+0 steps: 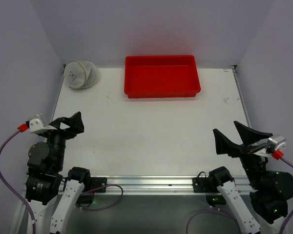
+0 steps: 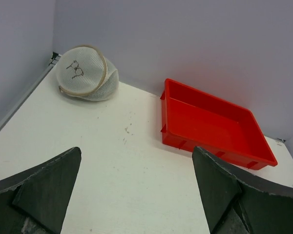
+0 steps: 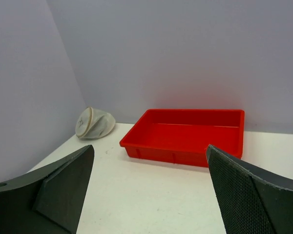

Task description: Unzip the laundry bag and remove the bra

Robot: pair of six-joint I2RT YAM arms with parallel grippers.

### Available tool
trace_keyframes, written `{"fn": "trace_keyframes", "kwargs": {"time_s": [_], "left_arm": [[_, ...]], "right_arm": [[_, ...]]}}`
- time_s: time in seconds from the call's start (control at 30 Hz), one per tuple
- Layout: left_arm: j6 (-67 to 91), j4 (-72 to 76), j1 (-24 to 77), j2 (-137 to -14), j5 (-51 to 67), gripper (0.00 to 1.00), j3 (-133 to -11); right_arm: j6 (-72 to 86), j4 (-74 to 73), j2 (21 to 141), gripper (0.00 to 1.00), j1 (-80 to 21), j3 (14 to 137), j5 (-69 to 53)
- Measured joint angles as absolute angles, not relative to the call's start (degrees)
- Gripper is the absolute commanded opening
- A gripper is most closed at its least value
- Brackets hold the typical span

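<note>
The laundry bag [image 1: 81, 74] is a whitish mesh dome with a small black bra icon. It lies tilted in the far left corner of the table, against the wall. It also shows in the left wrist view [image 2: 87, 73] and the right wrist view [image 3: 94, 123]. The bra is not visible; nothing dark shows through the mesh. My left gripper [image 1: 72, 124] is open and empty near the front left, far from the bag. My right gripper [image 1: 237, 138] is open and empty near the front right.
A red rectangular tray [image 1: 161, 76] stands at the back centre of the white table [image 1: 151, 131], empty inside; it shows in both wrist views [image 2: 212, 125] [image 3: 187, 135]. Grey walls close in the back and both sides.
</note>
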State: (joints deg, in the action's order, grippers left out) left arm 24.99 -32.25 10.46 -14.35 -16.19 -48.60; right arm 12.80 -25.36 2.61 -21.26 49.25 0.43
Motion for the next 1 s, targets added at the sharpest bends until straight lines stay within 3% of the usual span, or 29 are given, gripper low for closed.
{"fn": "trace_keyframes", "kwargs": {"time_s": [0.27,0.53,0.73,1.0], "left_arm": [[27.14,-31.55,10.46,-18.33,-16.25,1.00,-45.98],[29.43,-26.15,10.39,-41.12,-16.91,1.00,-45.95],[27.64,-18.74,9.41,-69.14,-24.43,1.00,-58.37],[18.63,-9.74,7.16,-100.49,-32.03,1.00,-87.35]], "right_arm": [[17.04,-25.21,3.66,0.99,-21.26,46.87,0.47],[24.16,-25.78,13.43,0.99,-21.26,43.13,-1.91],[25.36,-24.93,16.67,0.99,-21.26,39.20,-8.29],[24.62,-21.80,17.54,0.99,-21.26,36.32,-15.88]]}}
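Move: The laundry bag sits in the far left corner of the table, about 47 cm ahead of my left hand, some 12 cm to its left and roughly 27 cm below. The red bin stands level with the bag, 47 cm ahead of my left hand but about 41 cm to its right, slightly lower than the bag. From my right hand the bag lies some 53 cm ahead, 68 cm to the left and 33 cm down. I sweep my open left hand about 34 cm forward towards the laundry bag, dropping some 12 cm on the way and coming back up about 3, while tipping it down some 25 degrees and turning it left; it touches nothing yet. Meanwhile I lower my open right hand over the bare near table, also bringing it left and a little forward, fingers tipping down. ##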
